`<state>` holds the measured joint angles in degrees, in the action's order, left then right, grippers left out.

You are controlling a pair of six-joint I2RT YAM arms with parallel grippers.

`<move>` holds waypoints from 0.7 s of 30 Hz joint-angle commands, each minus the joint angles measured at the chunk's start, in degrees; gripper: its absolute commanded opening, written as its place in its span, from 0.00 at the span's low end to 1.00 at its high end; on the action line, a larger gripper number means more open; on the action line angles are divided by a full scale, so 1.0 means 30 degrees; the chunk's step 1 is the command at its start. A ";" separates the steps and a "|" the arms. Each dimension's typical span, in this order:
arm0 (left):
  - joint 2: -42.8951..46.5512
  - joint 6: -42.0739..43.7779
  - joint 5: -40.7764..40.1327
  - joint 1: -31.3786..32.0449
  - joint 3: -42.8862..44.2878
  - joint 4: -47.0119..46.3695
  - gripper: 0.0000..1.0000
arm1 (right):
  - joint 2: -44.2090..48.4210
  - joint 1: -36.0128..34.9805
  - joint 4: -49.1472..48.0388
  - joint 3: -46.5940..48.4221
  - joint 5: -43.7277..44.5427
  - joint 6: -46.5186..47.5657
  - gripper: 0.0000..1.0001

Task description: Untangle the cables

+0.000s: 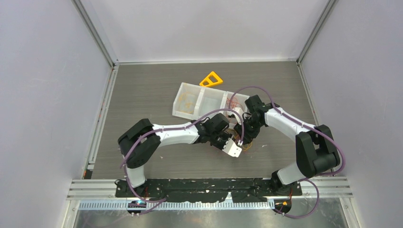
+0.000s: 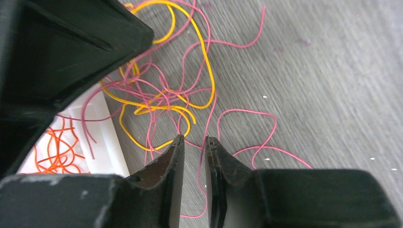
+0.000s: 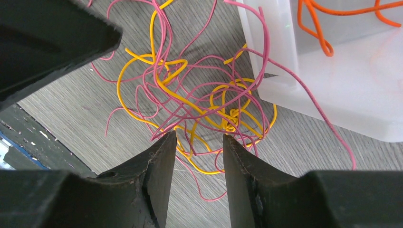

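Note:
The cables (image 3: 209, 111) lie as a loose tangle of thin red and yellow wires on the grey table, beside the white tray. My right gripper (image 3: 199, 137) hovers open just over the near side of the tangle, with wire loops under the gap and nothing pinched. My left gripper (image 2: 195, 140) is at the tangle's (image 2: 164, 105) other side, its jaws a narrow gap apart. One red wire (image 2: 200, 178) runs lengthwise through that gap, and neither pad visibly presses it. In the top view both grippers meet mid-table over the cables (image 1: 249, 145).
A white three-compartment tray (image 1: 177, 107) lies behind the grippers. One compartment holds orange wires (image 3: 313, 33), and a red wire drapes over its corner. A yellow triangular piece (image 1: 211, 79) lies farther back. Grey walls enclose the table.

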<state>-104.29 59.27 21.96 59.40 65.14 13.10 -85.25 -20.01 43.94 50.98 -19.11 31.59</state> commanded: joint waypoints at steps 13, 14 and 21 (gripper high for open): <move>0.3745 -0.0328 -0.1209 0.0410 -0.0245 0.1197 0.00 | -0.0115 0.0093 -0.1108 -0.0132 0.0730 -0.0275 0.46; 0.4911 -0.0422 -0.0695 0.0374 -0.0329 0.1883 0.00 | -0.0285 0.0100 -0.1140 -0.0111 0.0903 -0.0305 0.46; 1.2982 -0.1799 0.1557 -0.0193 -0.1067 0.5019 0.00 | -0.0962 0.0123 -0.1524 -0.0222 0.1771 -0.0386 0.45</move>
<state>-75.46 57.19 21.08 59.94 62.33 22.00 -87.42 -20.01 41.23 50.78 -15.90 31.07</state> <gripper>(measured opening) 0.009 0.454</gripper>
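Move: The pink strand that the left fingers will shut on lies at their tips, about 1 cm ahead and 2 cm below. The pink-yellow tangle's middle is some 5 cm to the right of the left hand, 1 cm ahead and 3 cm lower; the box compartment with the orange cable is about 12 cm ahead and 2 cm right. From the right hand, that strand is roughly 6 cm left, 1 cm back and low. The left fingers, already nearly closed around the pink strand, shut and pinch it while the hand dips about 2 cm; then it pulls the strand up and away from the tangle, rising some 18 cm and speeding up, drifting left and back, fingers tipping towards level. The right hand stays low at the tangle, fingers half open. ##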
